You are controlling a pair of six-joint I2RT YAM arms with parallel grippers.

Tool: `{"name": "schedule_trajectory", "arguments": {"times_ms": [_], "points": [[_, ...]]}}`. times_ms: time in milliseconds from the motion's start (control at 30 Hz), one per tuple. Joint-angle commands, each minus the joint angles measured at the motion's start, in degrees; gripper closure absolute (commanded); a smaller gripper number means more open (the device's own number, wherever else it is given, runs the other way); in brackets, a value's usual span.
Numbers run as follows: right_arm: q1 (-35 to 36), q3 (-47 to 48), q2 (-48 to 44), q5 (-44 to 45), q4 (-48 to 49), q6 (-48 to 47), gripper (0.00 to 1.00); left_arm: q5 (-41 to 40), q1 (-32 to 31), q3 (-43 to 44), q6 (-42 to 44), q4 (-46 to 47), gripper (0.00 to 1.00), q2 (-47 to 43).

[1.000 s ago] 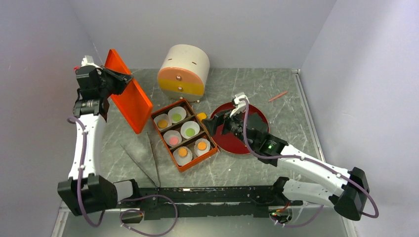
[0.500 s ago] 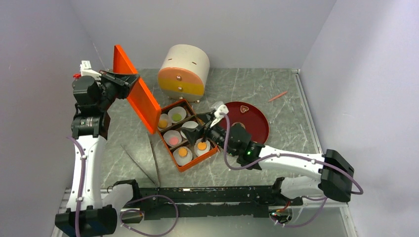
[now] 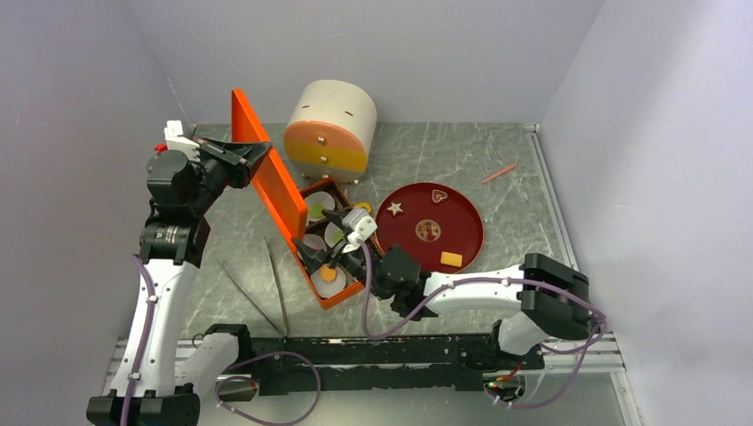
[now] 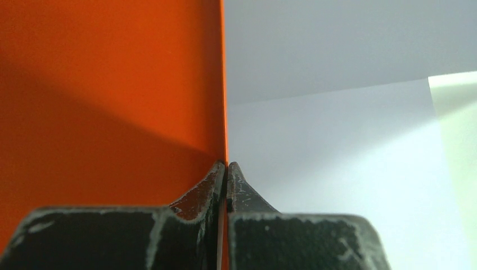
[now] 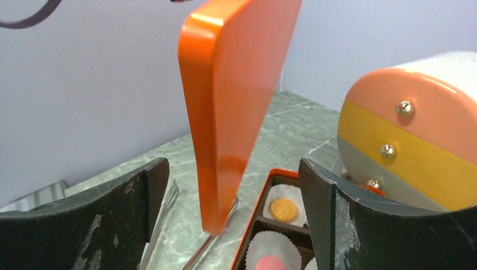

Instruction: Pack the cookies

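An orange box (image 3: 330, 295) holds white paper liners with cookies: a green one (image 3: 318, 211), an orange one (image 3: 329, 274), and in the right wrist view an orange round (image 5: 284, 208) and a pink one (image 5: 270, 263). My left gripper (image 3: 246, 158) is shut on the edge of the orange lid (image 3: 269, 182), held nearly upright over the box's left side. The same grip (image 4: 226, 166) and lid (image 4: 112, 84) fill the left wrist view. My right gripper (image 3: 321, 253) hovers open over the box, holding nothing. In its own view the gripper (image 5: 233, 169) faces the lid (image 5: 236, 101).
A red plate (image 3: 466, 222) right of the box carries a white star (image 3: 395, 208), a heart (image 3: 438, 195), a brown disc (image 3: 429, 232) and a yellow rectangle (image 3: 452, 259). A round cream, peach and yellow container (image 3: 330, 129) stands behind. Metal tongs (image 3: 277, 284) lie left of the box.
My left arm has swung the lid rightward over the box's left side. My right arm left the plate and moved left over the box, uncovering the cookies on the plate.
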Motion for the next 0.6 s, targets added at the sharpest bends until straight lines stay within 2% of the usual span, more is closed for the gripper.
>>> {"name": "schedule_trajectory", "arguments": {"times_ms": [0, 133, 367, 433, 500, 567], "points": [[1.56, 4.16, 3.02, 4.33, 12.14, -7.74, 0.11, -1.63, -3.58, -0.29, -3.02, 7.09, 0.95, -1.62], [1.63, 4.99, 6.19, 8.86, 16.33, -10.09, 0.22, -2.57, -6.51, -0.42, -3.63, 8.81, 0.95, -0.87], [2.01, 1.37, 7.39, 12.19, 25.98, -21.65, 0.59, -0.59, -7.77, -0.36, -3.52, 9.9, 0.95, 0.24], [2.03, -0.14, 6.78, 11.92, 28.46, -26.53, 0.67, 0.06, -7.87, -0.77, -3.29, 9.55, 0.95, 0.27], [2.11, -1.35, 6.26, 11.52, 30.3, -31.61, 0.72, 0.68, -7.88, -0.81, -2.35, 8.31, 0.95, 0.14], [2.15, -3.0, 5.35, 10.47, 31.83, -36.25, 0.75, 0.53, -7.88, -0.49, -0.86, 6.0, 0.9, -0.19]]}}
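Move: The orange lid, held on edge by the left hand, has its near end about 4 cm left of the open right hand, 1 cm ahead and 2 cm above. The cookie box sits some 7 cm ahead of the right hand and 22 cm below, neither left nor right; the drawer unit is about 29 cm ahead, 12 cm below, in the same line. From the left hand, the cookie box lies roughly 5 cm back, 11 cm right and 33 cm below. Left hand carries the lid about 4 cm right; right hand eases forward-right, closing around its near end. ##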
